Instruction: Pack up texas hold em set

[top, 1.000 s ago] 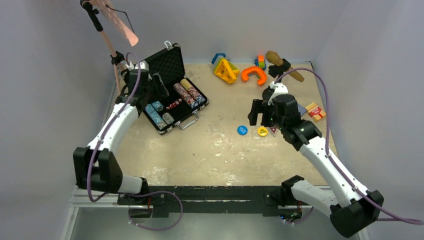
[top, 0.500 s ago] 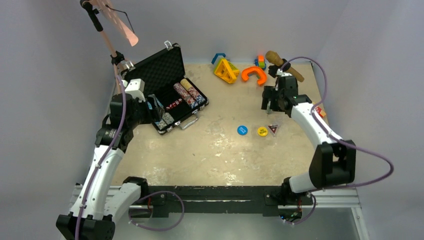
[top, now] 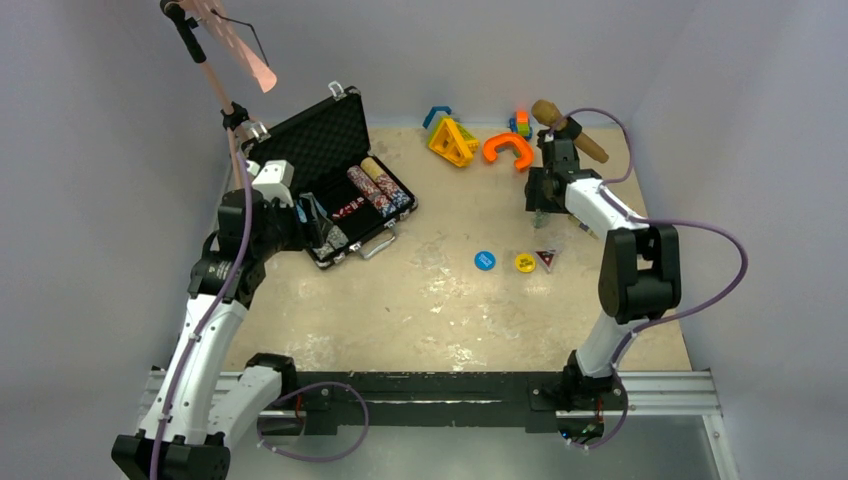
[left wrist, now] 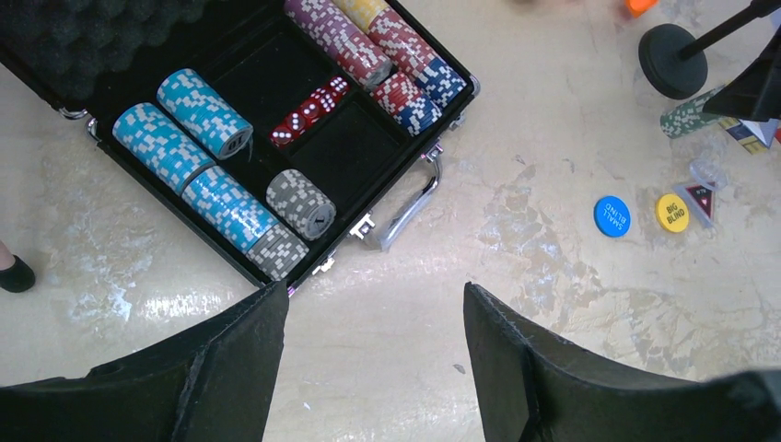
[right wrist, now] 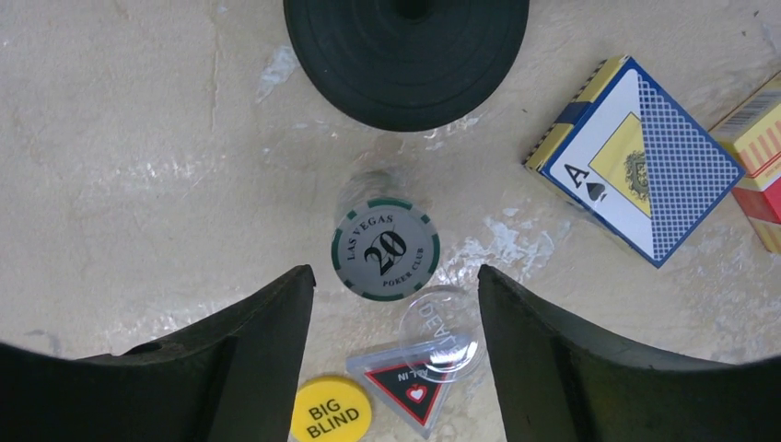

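Note:
The black briefcase [top: 325, 135] lies open at the back left, with rows of poker chip stacks [left wrist: 207, 175] and red dice [left wrist: 308, 110] in its tray [left wrist: 355, 152]. My left gripper [top: 312, 228] hangs open by its near edge; in the left wrist view this gripper [left wrist: 373, 295] has only bare table between its fingers. My right gripper [top: 540, 210] is at the back right. The right gripper [right wrist: 396, 276] is open, its tips just short of a green-edged "20" chip stack [right wrist: 385, 250]. A clear dealer button [right wrist: 439, 322], an all-in triangle [right wrist: 414, 382] and a yellow disc [right wrist: 330, 412] lie below it. A blue disc [top: 484, 260] lies further left.
The black round foot [right wrist: 405, 55] of the brown microphone [top: 565, 130] stands just beyond the chip stack. A blue card deck [right wrist: 635, 157] and a red and yellow deck [right wrist: 760, 157] lie to the right. Plastic toy shapes [top: 455, 140] sit along the back wall.
My right arm has swung from above the discs back toward the microphone stand, and its jaws have narrowed. My left arm has drawn back from over the briefcase to its near edge.

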Controlling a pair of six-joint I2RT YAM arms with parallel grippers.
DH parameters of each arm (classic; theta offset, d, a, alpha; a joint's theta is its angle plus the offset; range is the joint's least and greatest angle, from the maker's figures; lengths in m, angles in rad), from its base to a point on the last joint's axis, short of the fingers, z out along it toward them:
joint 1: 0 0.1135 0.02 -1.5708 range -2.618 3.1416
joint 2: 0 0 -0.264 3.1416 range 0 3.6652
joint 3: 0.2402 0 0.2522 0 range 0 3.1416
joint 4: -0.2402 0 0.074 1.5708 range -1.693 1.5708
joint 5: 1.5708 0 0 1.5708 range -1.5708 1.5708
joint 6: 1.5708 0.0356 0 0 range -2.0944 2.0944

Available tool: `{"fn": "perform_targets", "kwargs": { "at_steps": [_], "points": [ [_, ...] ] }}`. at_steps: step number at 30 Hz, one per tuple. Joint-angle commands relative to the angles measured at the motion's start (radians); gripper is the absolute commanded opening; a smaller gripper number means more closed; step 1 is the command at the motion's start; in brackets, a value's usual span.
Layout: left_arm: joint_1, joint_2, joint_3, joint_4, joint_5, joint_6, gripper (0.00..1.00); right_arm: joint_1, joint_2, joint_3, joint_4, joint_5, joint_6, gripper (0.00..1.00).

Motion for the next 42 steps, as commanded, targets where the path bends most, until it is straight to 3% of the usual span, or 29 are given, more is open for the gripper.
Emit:
{"fn": "perform_targets", "kwargs": {
  "at_steps": [1,7,15,20,23,34,37,42],
  "points": [
    [-0.006,-0.028,0.018,0.002,0.017,0.019,0.73,-0.013,0.036,0.074,0.018,0.035,-0.018,0.65],
    [-0.006,-0.032,0.018,0.000,0.015,0.019,0.73,-0.014,0.065,0.073,0.047,-0.029,-0.026,0.60],
    [-0.006,-0.031,0.018,-0.001,0.011,0.019,0.73,-0.016,0.086,0.075,0.044,-0.044,-0.026,0.41],
    [-0.006,-0.030,0.018,0.002,0.028,0.023,0.73,-0.016,0.083,0.079,0.032,-0.053,-0.030,0.20],
    [-0.006,-0.026,0.017,0.014,0.056,0.019,0.73,-0.016,0.045,0.077,-0.002,-0.060,-0.029,0.00],
    [-0.021,-0.015,-0.035,0.164,0.387,0.014,0.71,0.017,-0.300,-0.031,-0.091,-0.193,-0.042,0.00],
    [-0.081,-0.009,-0.054,0.212,0.473,0.028,0.71,0.073,-0.357,-0.023,-0.131,-0.243,-0.053,0.00],
    [-0.253,0.064,-0.064,0.264,0.636,0.051,0.72,0.215,-0.386,0.041,-0.182,-0.519,-0.064,0.00]
  ]
}}
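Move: The green chip column stands upright between the right gripper's open fingers, its middle about 2 cm ahead of that hand and 4 cm below it. The black stand base is some 9 cm ahead and 1 cm right, and the card deck about 1 cm ahead and 11 cm right. The card triangle lies roughly 7 cm back and 1 cm right. From the left gripper, the column is some 16 cm ahead, 47 cm right and 19 cm lower. Ease the right gripper forward and down, about 1.5 cm each, and close its fingers on the upper end of the green chip column. Hold that grip and lift some 12 cm, drawing back and left towards the table's middle. Late on, swing the empty, open left gripper about 10 cm right and a little back, turning it some 30 degrees clockwise towards the right hand. ##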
